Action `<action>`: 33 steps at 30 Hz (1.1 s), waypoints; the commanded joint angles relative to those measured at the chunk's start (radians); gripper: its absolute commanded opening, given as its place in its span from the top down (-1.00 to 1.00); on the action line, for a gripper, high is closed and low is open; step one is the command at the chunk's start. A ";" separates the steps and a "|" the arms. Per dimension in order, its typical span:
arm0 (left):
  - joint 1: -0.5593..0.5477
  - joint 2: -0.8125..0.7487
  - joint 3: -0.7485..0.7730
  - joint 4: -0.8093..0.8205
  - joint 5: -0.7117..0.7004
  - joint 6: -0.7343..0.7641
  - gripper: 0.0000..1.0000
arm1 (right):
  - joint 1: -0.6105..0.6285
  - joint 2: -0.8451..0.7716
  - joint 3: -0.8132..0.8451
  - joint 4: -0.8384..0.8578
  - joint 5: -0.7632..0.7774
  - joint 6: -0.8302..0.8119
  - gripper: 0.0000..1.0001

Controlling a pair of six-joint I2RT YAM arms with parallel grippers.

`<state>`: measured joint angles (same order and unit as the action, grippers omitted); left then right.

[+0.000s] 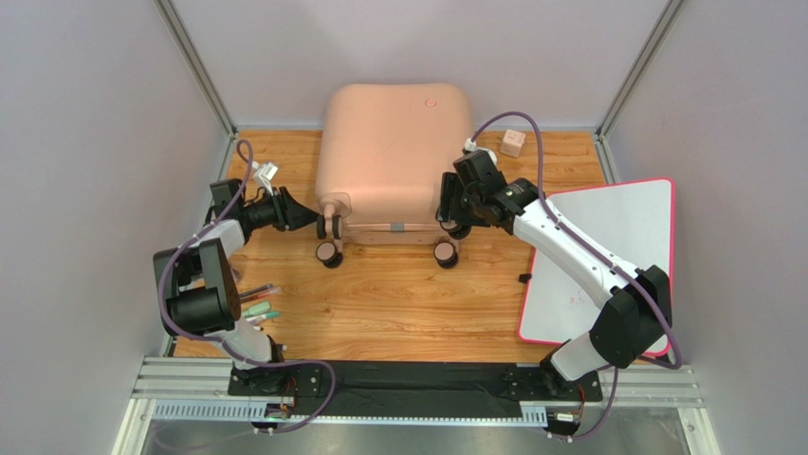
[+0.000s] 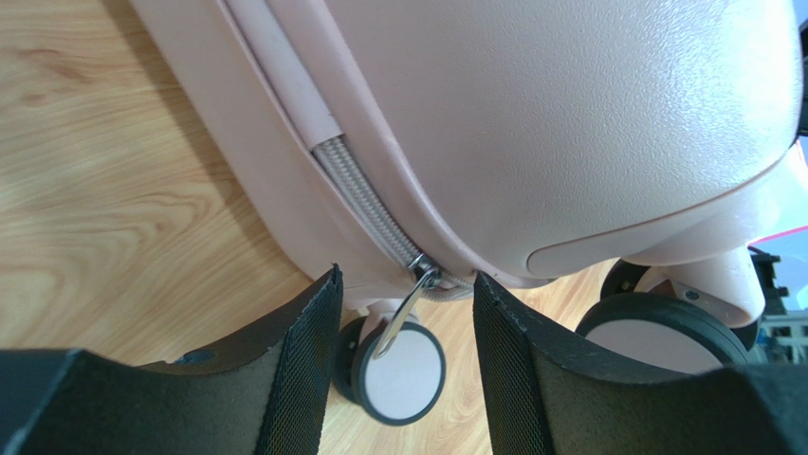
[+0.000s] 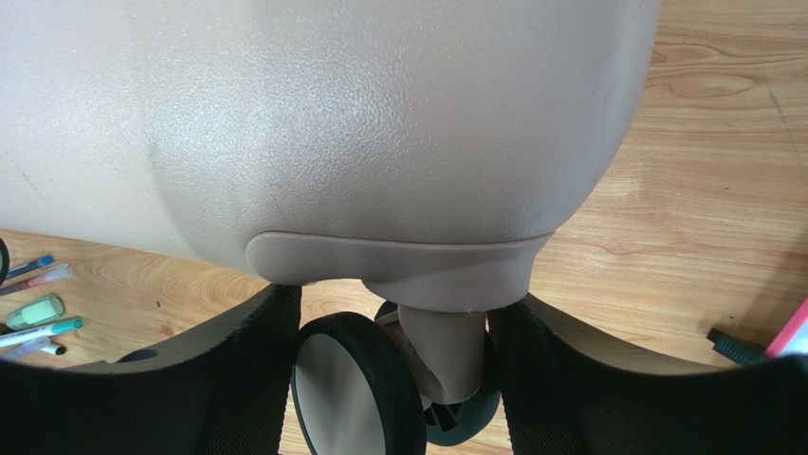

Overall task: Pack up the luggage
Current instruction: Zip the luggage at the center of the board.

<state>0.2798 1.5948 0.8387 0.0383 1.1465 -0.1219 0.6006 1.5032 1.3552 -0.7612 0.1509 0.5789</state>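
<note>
The luggage (image 1: pixel 394 142) is a pale pink hard-shell suitcase lying shut at the back middle of the table, casters toward me. At its near left corner my left gripper (image 1: pixel 308 216) stands open. In the left wrist view the luggage (image 2: pixel 569 123) shows its zipper, and the metal zipper pull (image 2: pixel 403 322) hangs between the spread fingers of the left gripper (image 2: pixel 408 294), touching neither. My right gripper (image 1: pixel 450 216) is at the near right corner. In the right wrist view, under the luggage (image 3: pixel 332 123), the right gripper (image 3: pixel 396 305) has a finger pressed on each side of the twin caster (image 3: pixel 351 389).
A flat white board with a pink rim (image 1: pixel 607 256) lies at the right. Several pens (image 1: pixel 258 305) lie by the left arm. A small pale pink cube (image 1: pixel 513 142) sits at the back right. A small black piece (image 1: pixel 524 277) lies by the board. Grey walls enclose the table.
</note>
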 commanded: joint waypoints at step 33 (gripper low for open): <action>-0.198 -0.283 -0.144 -0.181 -0.370 0.039 1.00 | -0.022 0.015 0.059 0.040 0.004 -0.001 0.99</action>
<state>0.1360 1.3952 0.7403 -0.0818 0.8742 -0.1020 0.5800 1.5120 1.3624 -0.7925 0.1452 0.5484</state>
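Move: The zip pull hangs just off the left fingertips, some 3 cm to the right, 1 cm back and 1 cm below. The luggage's upper left wheel stands about 5 cm right of the hand, 2 cm back and 5 cm higher; the lower left wheel is roughly 6 cm right, 2 cm back and 7 cm below. From the right hand the zip pull lies about 27 cm left, level fore and aft, some 6 cm lower. Left hand eases about 4 cm back and right, pinching the zip pull; right still grips the right wheel mount. ##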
